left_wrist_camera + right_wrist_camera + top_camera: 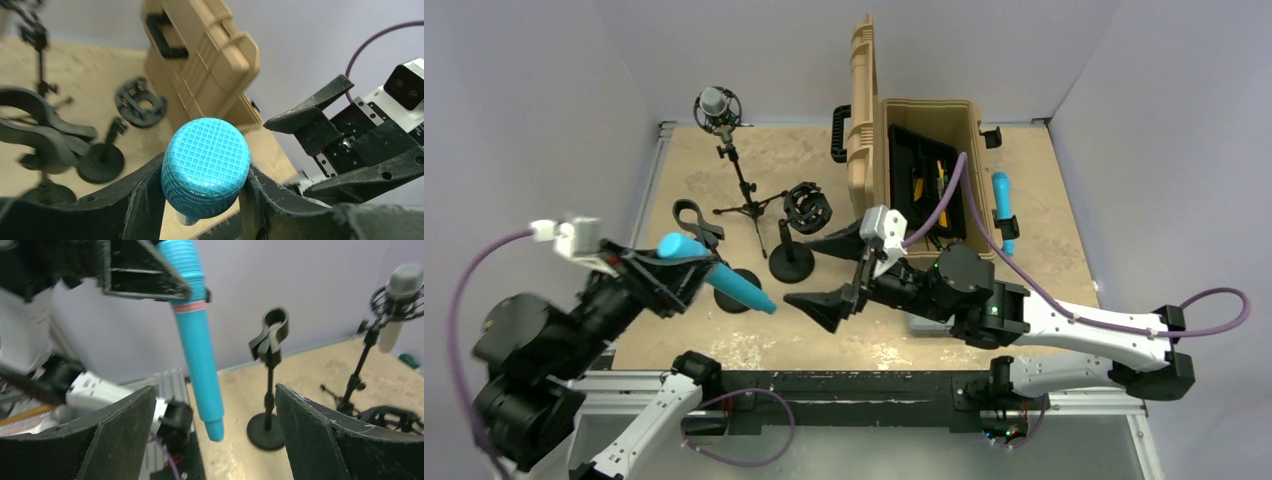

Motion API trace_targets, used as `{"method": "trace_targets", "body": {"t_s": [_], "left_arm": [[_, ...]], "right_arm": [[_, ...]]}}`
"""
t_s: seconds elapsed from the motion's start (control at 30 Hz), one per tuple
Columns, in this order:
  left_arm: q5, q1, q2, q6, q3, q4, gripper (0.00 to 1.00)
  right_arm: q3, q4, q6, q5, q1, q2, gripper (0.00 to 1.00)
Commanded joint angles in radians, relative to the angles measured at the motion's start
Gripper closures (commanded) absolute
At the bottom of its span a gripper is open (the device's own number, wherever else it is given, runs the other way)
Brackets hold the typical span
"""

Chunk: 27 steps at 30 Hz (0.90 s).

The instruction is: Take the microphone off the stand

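Note:
My left gripper (686, 262) is shut on the head end of a blue microphone (724, 282) and holds it in the air, handle slanting down to the right. In the left wrist view its mesh head (206, 165) sits clamped between my fingers (135, 200). The empty clip stand (692, 218) with its round base stands just behind it. In the right wrist view it (272, 332) is apart from the microphone (197, 340). My right gripper (809, 270) is wide open and empty, jaws facing the handle's tail, which hangs between them without touching.
A grey microphone (719, 105) sits in a shock mount on a tripod stand at the back left. A second round-base stand with an empty shock mount (807, 205) stands mid-table. An open tan case (924, 170) holds tools. Another blue microphone (1002, 210) lies to its right.

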Motion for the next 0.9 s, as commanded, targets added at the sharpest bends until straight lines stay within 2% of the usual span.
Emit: {"method": "trace_targets", "body": {"t_s": [0.0,0.17,0.3,0.4,0.6,0.7,0.8,0.87], "left_arm": [[0.32,-0.001,0.007,-0.163,-0.167,0.164,1.0],[0.35,-0.001,-0.037,-0.28,-0.303,0.297,1.0],[0.377,-0.001,-0.026,-0.323,-0.305,0.294,1.0],[0.371,-0.001,-0.031,-0.344,-0.32,0.275,1.0],[0.375,-0.001,-0.046,-0.37,-0.346,0.285,1.0],[0.358,-0.001,-0.05,-0.38,-0.352,0.292,1.0],[0.354,-0.001,-0.049,-0.38,-0.351,0.295,1.0],[0.349,-0.001,-0.055,-0.397,-0.363,0.315,1.0]], "right_arm": [[-0.132,-0.031,0.122,-0.171,0.002,-0.096,0.14],[-0.193,0.079,0.181,-0.291,0.002,-0.074,0.22],[-0.203,0.107,0.203,-0.287,0.001,-0.013,0.25],[-0.252,0.203,0.226,-0.315,0.002,-0.003,0.24],[-0.297,0.258,0.241,-0.224,0.001,-0.008,0.29],[-0.306,0.267,0.243,-0.201,0.001,-0.014,0.37],[-0.316,0.271,0.241,-0.185,0.001,-0.021,0.55],[-0.324,0.281,0.244,-0.172,0.001,-0.021,0.61]]}}
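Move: The left gripper already holds the microphone; the open right gripper it is being brought to lies about 17 cm to its right, level fore-and-aft and some 3 cm lower. The emptied stand clip is roughly 12 cm ahead of the left hand, 5 cm left and 13 cm below. From the right hand, the microphone's middle is about 13 cm left, straight level and 4 cm below; the round shock mount stands 17 cm ahead, 3 cm left, some 22 cm down. Sink the right gripper about 10 cm, easing back some 4 cm towards the base, until its open fingers straddle the microphone's lower handle, then close them roughly halfway around it. Meanwhile keep the left grip on the upper body and bring the microphone right and down towards the right hand, turning the left wrist clockwise and tipping its fingers down, then hold it there. ##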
